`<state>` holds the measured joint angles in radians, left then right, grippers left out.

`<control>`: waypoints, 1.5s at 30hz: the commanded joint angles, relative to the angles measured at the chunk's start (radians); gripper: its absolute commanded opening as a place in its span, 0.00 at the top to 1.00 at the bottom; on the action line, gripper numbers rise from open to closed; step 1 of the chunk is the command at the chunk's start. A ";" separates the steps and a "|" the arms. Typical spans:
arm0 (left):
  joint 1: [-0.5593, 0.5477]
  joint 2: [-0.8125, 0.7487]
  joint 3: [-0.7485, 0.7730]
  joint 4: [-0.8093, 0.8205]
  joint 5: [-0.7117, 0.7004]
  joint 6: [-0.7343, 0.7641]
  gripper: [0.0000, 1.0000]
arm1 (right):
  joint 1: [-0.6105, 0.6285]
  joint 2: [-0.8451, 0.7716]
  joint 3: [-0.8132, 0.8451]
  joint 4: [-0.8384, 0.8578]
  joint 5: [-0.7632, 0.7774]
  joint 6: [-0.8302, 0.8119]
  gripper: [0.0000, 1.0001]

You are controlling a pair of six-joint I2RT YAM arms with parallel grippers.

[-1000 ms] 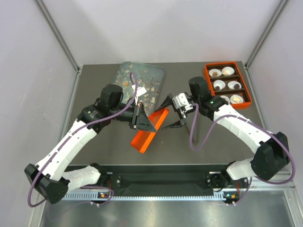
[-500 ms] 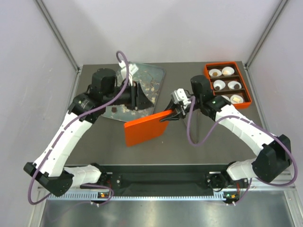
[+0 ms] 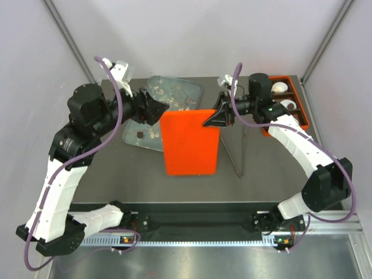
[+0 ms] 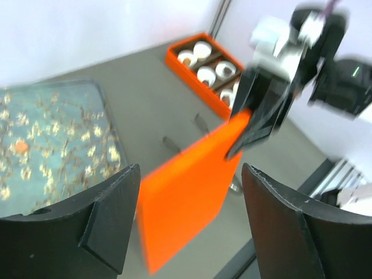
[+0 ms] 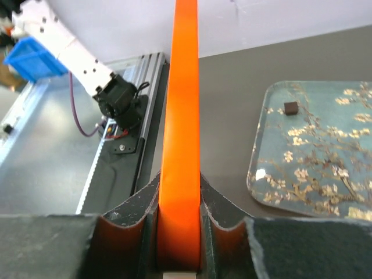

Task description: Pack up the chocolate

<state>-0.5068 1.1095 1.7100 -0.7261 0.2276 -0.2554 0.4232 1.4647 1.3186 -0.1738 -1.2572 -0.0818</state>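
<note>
My right gripper (image 3: 210, 120) is shut on the top edge of a flat orange lid (image 3: 190, 142) and holds it in the air over the table's middle. The right wrist view shows the lid edge-on (image 5: 181, 116) between the jaws (image 5: 180, 232). My left gripper (image 3: 156, 109) is open and empty beside the lid's upper left corner; its wrist view shows the lid (image 4: 192, 197) beyond the open jaws (image 4: 190, 174). One dark chocolate lump (image 3: 140, 134) lies on the floral glass tray (image 3: 174, 90), and it also shows in the right wrist view (image 5: 289, 107).
An orange box (image 3: 289, 80) with white paper cups (image 3: 281, 87) stands at the back right, partly behind my right arm; it also shows in the left wrist view (image 4: 174, 55). Grey metal tongs (image 3: 240, 154) lie on the table right of the lid.
My right gripper has lifted the lid off the table and swung it up and back. My left gripper has let go and drawn back to the left.
</note>
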 commanded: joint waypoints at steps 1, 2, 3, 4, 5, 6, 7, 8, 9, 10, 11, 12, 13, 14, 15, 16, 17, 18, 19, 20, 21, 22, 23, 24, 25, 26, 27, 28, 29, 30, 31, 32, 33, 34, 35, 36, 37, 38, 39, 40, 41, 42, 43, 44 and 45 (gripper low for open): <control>0.002 -0.019 -0.085 -0.074 0.012 0.059 0.24 | -0.053 -0.024 0.042 0.130 -0.071 0.157 1.00; 0.002 -0.029 -0.105 -0.082 0.028 0.061 0.24 | -0.064 -0.027 0.041 0.151 -0.071 0.181 1.00; 0.002 -0.031 -0.140 -0.091 0.042 0.071 0.23 | -0.081 -0.032 0.044 0.164 -0.068 0.203 1.00; 0.002 -0.036 -0.157 -0.104 0.059 0.074 0.23 | -0.087 -0.033 0.045 0.204 -0.073 0.241 1.00; 0.002 -0.037 -0.171 -0.107 0.062 0.079 0.22 | -0.093 -0.037 0.044 0.221 -0.073 0.261 1.00; 0.002 -0.040 -0.197 -0.108 0.065 0.087 0.22 | -0.096 -0.044 0.042 0.243 -0.076 0.283 1.00; 0.002 -0.043 -0.210 -0.101 0.067 0.090 0.21 | -0.098 -0.049 0.039 0.284 -0.082 0.327 1.00; 0.002 -0.045 -0.223 -0.093 0.067 0.093 0.21 | -0.097 -0.052 0.037 0.305 -0.091 0.345 1.00; 0.002 -0.045 -0.243 -0.084 0.068 0.097 0.21 | -0.097 -0.064 0.030 0.325 -0.100 0.364 1.00; 0.002 -0.043 -0.251 -0.075 0.072 0.099 0.21 | -0.097 -0.070 0.022 0.350 -0.103 0.407 1.00; 0.002 -0.037 -0.259 -0.058 0.090 0.102 0.21 | -0.098 -0.076 0.013 0.423 -0.105 0.437 1.00; 0.002 -0.031 -0.263 -0.053 0.102 0.111 0.21 | -0.097 -0.092 -0.008 0.460 -0.110 0.473 1.00; 0.002 -0.024 -0.265 -0.052 0.117 0.116 0.21 | -0.098 -0.096 -0.015 0.499 -0.114 0.531 1.00; 0.002 -0.014 -0.266 -0.036 0.137 0.120 0.21 | -0.097 -0.102 -0.024 0.537 -0.120 0.550 1.00; 0.002 -0.011 -0.277 -0.024 0.185 0.126 0.21 | -0.097 -0.106 -0.028 0.554 -0.128 0.565 1.00; 0.002 -0.011 -0.285 -0.003 0.218 0.128 0.21 | -0.095 -0.110 -0.032 0.569 -0.131 0.592 1.00; 0.002 -0.013 -0.305 0.034 0.248 0.122 0.22 | -0.093 -0.118 -0.038 0.601 -0.133 0.605 1.00; 0.002 -0.011 -0.315 0.056 0.324 0.117 0.22 | -0.092 -0.119 -0.041 0.617 -0.133 0.632 1.00; 0.002 -0.014 -0.326 0.071 0.354 0.110 0.26 | -0.090 -0.122 -0.042 0.629 -0.133 0.643 1.00; 0.002 -0.016 -0.346 0.089 0.378 0.087 0.29 | -0.089 -0.124 -0.038 0.645 -0.131 0.658 1.00; 0.002 -0.017 -0.355 0.124 0.401 0.073 0.33 | -0.090 -0.122 -0.035 0.657 -0.127 0.669 1.00; 0.002 -0.020 -0.366 0.145 0.435 0.053 0.39 | -0.090 -0.122 -0.029 0.657 -0.122 0.688 1.00; 0.002 -0.023 -0.387 0.171 0.455 0.010 0.54 | -0.089 -0.116 -0.015 0.655 -0.114 0.694 1.00; 0.002 -0.027 -0.397 0.215 0.466 -0.016 0.62 | -0.093 -0.112 -0.009 0.655 -0.111 0.708 1.00; 0.002 -0.030 -0.406 0.241 0.469 -0.042 0.69 | -0.095 -0.110 -0.002 0.655 -0.108 0.715 1.00; 0.004 -0.034 -0.427 0.266 0.478 -0.092 0.77 | -0.098 -0.104 0.004 0.655 -0.100 0.720 0.92; 0.002 -0.040 -0.440 0.296 0.492 -0.123 0.79 | -0.101 -0.101 0.004 0.654 -0.094 0.728 0.83; 0.002 -0.049 -0.453 0.374 0.534 -0.152 0.81 | -0.106 -0.099 0.001 0.654 -0.082 0.732 0.69; 0.002 -0.054 -0.479 0.416 0.556 -0.226 0.84 | -0.124 -0.096 -0.004 0.654 -0.058 0.735 0.66; 0.002 -0.057 -0.490 0.466 0.579 -0.264 0.91 | -0.133 -0.099 -0.009 0.657 -0.042 0.740 0.61; 0.002 -0.060 -0.503 0.553 0.595 -0.303 0.95 | -0.141 -0.101 -0.016 0.687 -0.025 0.749 0.52; 0.002 -0.057 -0.516 0.589 0.617 -0.367 1.00 | -0.167 -0.104 -0.030 0.703 0.022 0.764 0.40; 0.002 -0.054 -0.517 0.606 0.616 -0.389 1.00 | -0.181 -0.106 -0.030 0.712 0.044 0.802 0.38; 0.002 -0.039 -0.515 0.619 0.615 -0.403 1.00 | -0.199 -0.101 -0.022 0.717 0.067 0.827 0.36; 0.002 -0.028 -0.501 0.622 0.599 -0.412 1.00 | -0.242 -0.089 0.003 0.699 0.132 0.861 0.27; 0.002 -0.014 -0.492 0.619 0.589 -0.416 1.00 | -0.268 -0.078 0.020 0.673 0.174 0.932 0.25; 0.002 0.012 -0.481 0.610 0.572 -0.416 1.00 | -0.297 -0.067 0.037 0.639 0.214 0.967 0.24; 0.004 0.024 -0.458 0.596 0.540 -0.421 1.00 | -0.357 -0.049 0.066 0.581 0.287 1.002 0.23; 0.005 0.039 -0.449 0.596 0.524 -0.426 1.00 | -0.385 -0.044 0.067 0.573 0.320 1.092 0.23; 0.007 0.067 -0.440 0.597 0.510 -0.432 1.00 | -0.408 -0.044 0.053 0.579 0.350 1.138 0.24; 0.010 0.079 -0.431 0.606 0.494 -0.455 1.00 | -0.453 -0.061 0.010 0.594 0.404 1.177 0.24; 0.016 0.090 -0.428 0.634 0.446 -0.472 1.00 | -0.463 -0.075 -0.010 0.612 0.430 1.210 0.23; 0.020 0.111 -0.428 0.654 0.428 -0.491 1.00 | -0.466 -0.092 -0.028 0.602 0.456 1.202 0.23; 0.037 0.122 -0.431 0.689 0.411 -0.549 1.00 | -0.466 -0.130 -0.038 0.564 0.520 1.174 0.22; 0.047 0.134 -0.434 0.765 0.400 -0.585 1.00 | -0.466 -0.150 -0.035 0.413 0.560 1.106 0.22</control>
<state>-0.4908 1.2308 1.2293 -0.1936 0.7013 -0.7082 -0.0452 1.4010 1.2926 0.3923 -0.8738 1.0061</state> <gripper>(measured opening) 0.265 0.777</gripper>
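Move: Below the open left hand, about 22 cm down, 7 cm to its right and 2 cm back, is the middle of the orange lid, held upright in the air by the right hand. From the right hand the lid's middle is 7 cm left, 2 cm back and 10 cm down; the tongs lie some 9 cm ahead, 12 cm right and 30 cm down. The floral tray is about 29 cm ahead of the left hand, 8 cm left, 45 cm down. Dropping some 12 cm towards the lid, the open left hand then swings right and a little back and pinches the lid's left edge, turning clockwise, then goes on right and finally forward with it. The right hand, still gripping, lifts about 8 cm, then opens, lets go and sweeps right and forward away, turning about 45 degrees clockwise. ##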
